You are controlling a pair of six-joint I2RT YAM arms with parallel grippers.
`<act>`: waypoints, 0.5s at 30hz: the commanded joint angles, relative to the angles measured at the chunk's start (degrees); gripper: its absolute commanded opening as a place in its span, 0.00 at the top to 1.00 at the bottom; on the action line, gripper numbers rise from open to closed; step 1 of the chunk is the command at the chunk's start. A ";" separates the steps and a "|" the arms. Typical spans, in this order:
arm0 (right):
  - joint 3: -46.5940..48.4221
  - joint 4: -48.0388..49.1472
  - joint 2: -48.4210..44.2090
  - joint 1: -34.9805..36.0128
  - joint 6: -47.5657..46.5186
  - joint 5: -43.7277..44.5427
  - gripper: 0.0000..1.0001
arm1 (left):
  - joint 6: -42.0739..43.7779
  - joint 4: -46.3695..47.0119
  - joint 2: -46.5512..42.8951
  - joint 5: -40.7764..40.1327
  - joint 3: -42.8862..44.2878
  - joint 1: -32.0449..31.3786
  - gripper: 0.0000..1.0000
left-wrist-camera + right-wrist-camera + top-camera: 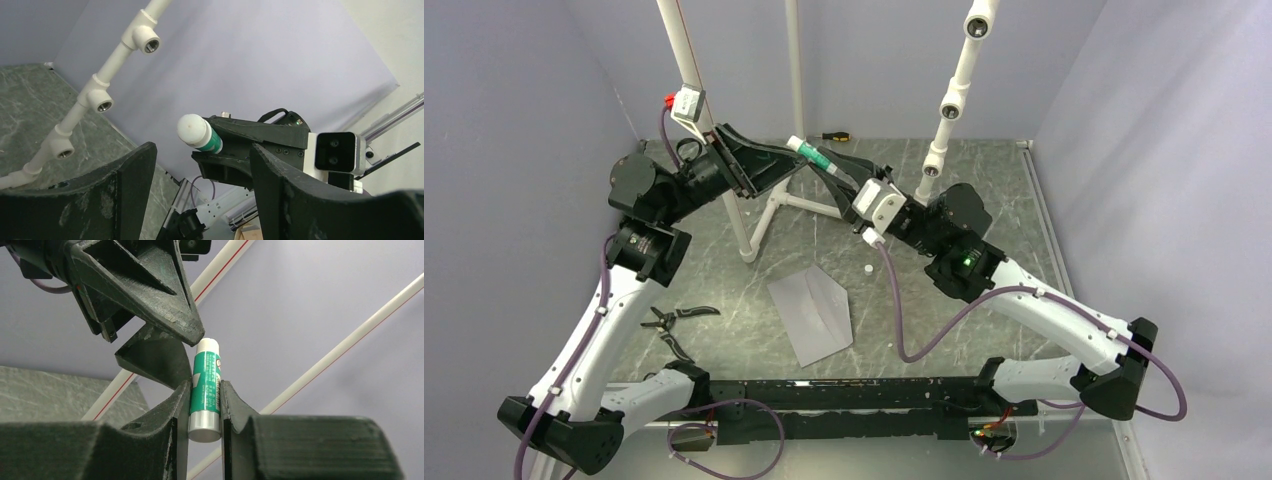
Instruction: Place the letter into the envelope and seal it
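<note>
The pale grey envelope (810, 313) lies flat on the table between the two arms, its diagonal seams showing. The letter is not in view. My right gripper (836, 170) is raised above the back of the table and shut on a green glue stick (205, 385), whose white end (194, 130) points toward the left gripper. The silver base of the stick sits between the right fingers (231, 405). My left gripper (202, 165) is open, with its fingertips (792, 157) level with the stick's white end and nothing between them.
A white pipe frame (746, 205) stands behind the envelope, with a second jointed pipe (951, 100) at the back right. Pliers (674, 322) lie left of the envelope. A small white piece (867, 269) lies on the table to its right. A screwdriver (834, 135) rests at the back.
</note>
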 commanded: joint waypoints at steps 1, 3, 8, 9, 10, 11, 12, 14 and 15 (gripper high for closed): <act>0.06 -0.96 -2.07 -0.09 1.85 -1.47 1.00 | 0.22 1.14 -0.71 -1.18 0.33 -0.13 0.29; 0.14 -1.96 -2.11 -0.09 2.17 -1.71 1.00 | 0.02 1.24 -0.47 -0.92 0.54 -0.13 0.31; -0.17 -2.41 -2.22 -0.09 3.31 -2.27 1.00 | -0.88 2.00 -0.06 -0.20 0.66 -0.13 0.43; -0.13 -2.31 -2.17 -0.09 3.45 -2.07 1.00 | -1.21 2.39 0.20 0.06 0.68 -0.13 0.48; -0.10 -2.26 -2.07 -0.14 3.58 -2.01 1.00 | -1.62 2.72 0.38 0.32 0.67 -0.13 0.50; -0.01 -2.26 -2.04 -0.14 3.70 -2.05 1.00 | -2.06 3.10 0.57 0.51 0.60 -0.13 0.53; 0.05 -2.34 -1.97 -0.13 3.77 -2.09 1.00 | -2.49 3.48 0.68 0.78 0.38 -0.13 0.58; 0.37 -2.62 -1.82 -0.17 3.96 -1.96 1.00 | -3.25 3.82 0.88 1.06 0.11 -0.13 0.70; 0.51 -2.69 -1.78 -0.18 4.03 -1.81 1.00 | -3.38 3.78 1.02 1.12 0.11 -0.13 0.78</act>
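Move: The glue stick, held in the right fingers, has its middle only about 3 cm to the left hand's right, level fore and aft and about 1 cm higher. Its free white end is just ahead of the gap between the left fingers. From the right hand point, the stick's middle is about 1 cm ahead and 1 cm left. Far below the left hand, some 48 cm, lie the envelope, roughly straight under it, and a small white disc, about 10 cm ahead and 12 cm right. Closing from wide open to about a third, the left fingers come in around the free white end of the glue stick while that hand stays almost in place, easing forward only at the end. The right hand keeps its pinch and sinks about 1 cm, drawing back slightly, so the white end comes between the left pads, which pinch it by the end. ##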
